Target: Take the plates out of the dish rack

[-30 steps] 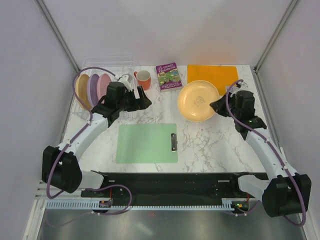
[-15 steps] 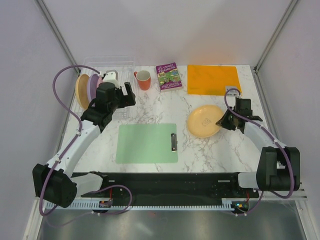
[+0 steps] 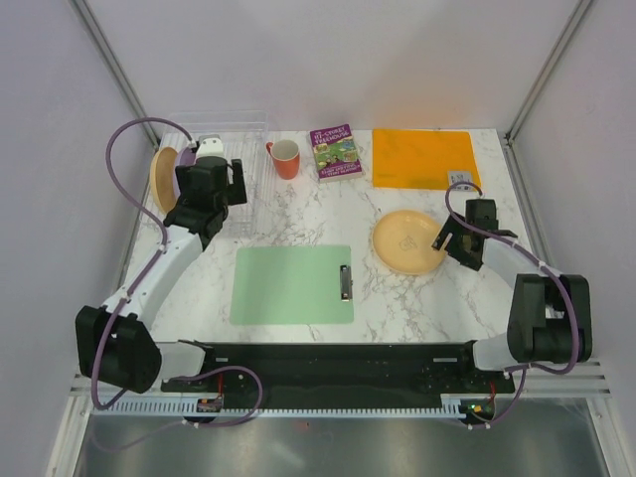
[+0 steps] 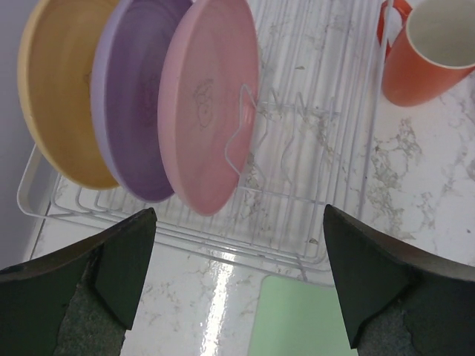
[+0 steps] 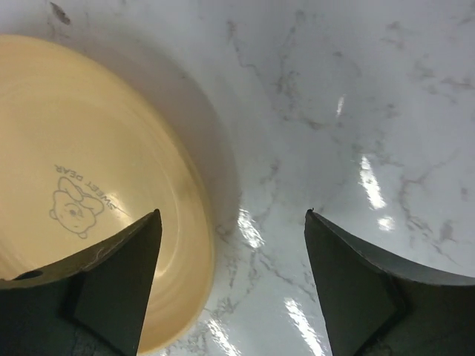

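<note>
Three plates stand on edge in the dish rack (image 4: 319,141) at the far left: yellow-orange (image 4: 56,96), lilac (image 4: 130,104) and pink (image 4: 208,104). My left gripper (image 4: 239,215) hovers open over the rack's near edge, just short of the pink plate, holding nothing. In the top view it (image 3: 235,182) is over the rack (image 3: 248,127), and the yellow-orange plate (image 3: 161,179) and an edge of the lilac one show beside the arm. A tan-yellow plate (image 3: 405,241) lies flat on the table at the right. My right gripper (image 5: 233,213) is open, straddling that plate's (image 5: 82,185) right rim.
An orange-red mug (image 3: 285,158) stands just right of the rack. A purple book (image 3: 335,151) and an orange sheet (image 3: 422,157) lie at the back. A green clipboard (image 3: 293,284) lies in the middle near the front.
My right gripper brought the tan-yellow plate down flat onto the table and opened. The left arm swung back and left, over the rack.
</note>
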Robot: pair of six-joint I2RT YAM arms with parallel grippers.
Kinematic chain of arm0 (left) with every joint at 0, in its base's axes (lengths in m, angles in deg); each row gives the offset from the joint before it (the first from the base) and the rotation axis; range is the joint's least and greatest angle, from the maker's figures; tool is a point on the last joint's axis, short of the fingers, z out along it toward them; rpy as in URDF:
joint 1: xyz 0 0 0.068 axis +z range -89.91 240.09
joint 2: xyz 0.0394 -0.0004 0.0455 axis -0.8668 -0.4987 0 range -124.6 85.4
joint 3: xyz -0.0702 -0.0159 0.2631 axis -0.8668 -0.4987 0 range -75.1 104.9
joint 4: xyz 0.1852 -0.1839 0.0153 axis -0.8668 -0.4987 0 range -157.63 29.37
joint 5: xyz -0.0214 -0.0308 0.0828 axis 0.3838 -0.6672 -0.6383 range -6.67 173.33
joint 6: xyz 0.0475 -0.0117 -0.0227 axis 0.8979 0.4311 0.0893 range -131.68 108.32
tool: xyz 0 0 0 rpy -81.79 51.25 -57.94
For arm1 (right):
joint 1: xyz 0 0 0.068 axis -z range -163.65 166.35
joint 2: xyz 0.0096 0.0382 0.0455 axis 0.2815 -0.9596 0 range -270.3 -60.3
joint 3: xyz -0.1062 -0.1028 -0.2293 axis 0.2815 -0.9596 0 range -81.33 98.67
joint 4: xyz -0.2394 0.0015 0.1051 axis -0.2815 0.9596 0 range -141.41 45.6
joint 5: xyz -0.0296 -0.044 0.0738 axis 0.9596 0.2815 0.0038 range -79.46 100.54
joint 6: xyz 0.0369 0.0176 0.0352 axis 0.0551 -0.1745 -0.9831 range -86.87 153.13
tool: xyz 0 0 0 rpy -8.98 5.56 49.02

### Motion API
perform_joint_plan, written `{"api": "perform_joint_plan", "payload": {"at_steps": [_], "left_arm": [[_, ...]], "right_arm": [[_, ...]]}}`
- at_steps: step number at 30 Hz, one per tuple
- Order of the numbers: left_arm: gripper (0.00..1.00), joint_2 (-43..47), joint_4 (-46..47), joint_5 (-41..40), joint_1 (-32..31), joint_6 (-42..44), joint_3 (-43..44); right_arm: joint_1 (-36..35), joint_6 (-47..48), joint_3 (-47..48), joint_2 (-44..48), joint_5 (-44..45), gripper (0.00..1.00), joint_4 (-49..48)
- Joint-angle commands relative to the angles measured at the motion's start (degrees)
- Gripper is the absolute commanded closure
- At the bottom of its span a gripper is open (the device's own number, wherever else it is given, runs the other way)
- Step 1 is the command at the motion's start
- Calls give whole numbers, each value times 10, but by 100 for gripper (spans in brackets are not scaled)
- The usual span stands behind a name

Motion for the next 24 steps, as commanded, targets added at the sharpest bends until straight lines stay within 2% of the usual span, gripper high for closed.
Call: {"api": "perform_joint_plan", "payload": {"at_steps": [1,8,12,18,21,24], "left_arm": [[2,-52,30,-56,14,50,40],[4,-117,67,-115,20,56,67],[4,-148,86,-150,21,72,81],[12,-186,108,-183,26,85,94],[22,-194,108,-194,31,85,97],[42,-196,108,-191,34,81,99]], "right_arm": [[1,36,25,79,130,14,43],[0,46,30,196,133,12,76],[1,45,27,208,115,11,81],[1,44,26,195,101,12,84],[1,44,25,198,99,12,85],[1,46,25,200,101,12,85]]}}
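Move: The pink plate stands upright in the dish rack, its middle about 12 cm ahead of the open left gripper, 7 cm to its left and 10 cm below. The purple plate is some 4 cm to the left of the pink one, the upright yellow plate about 10 cm to the left of it; the mug lies 17 cm ahead, 12 cm right. From the right hand the pink plate is roughly 62 cm left, 19 cm ahead; the laid-down yellow plate is 11 cm left. Bring the left gripper forward and left about 5 cm each way and down nearly 4 cm onto the near upper rim of the pink plate, turning it some 15 degrees counter-clockwise and rolling its left side up; late on, start closing the fingers astride the rim. Meanwhile lift the open right hand about 10 cm, easing right off the laid-down plate, then hold it there. ##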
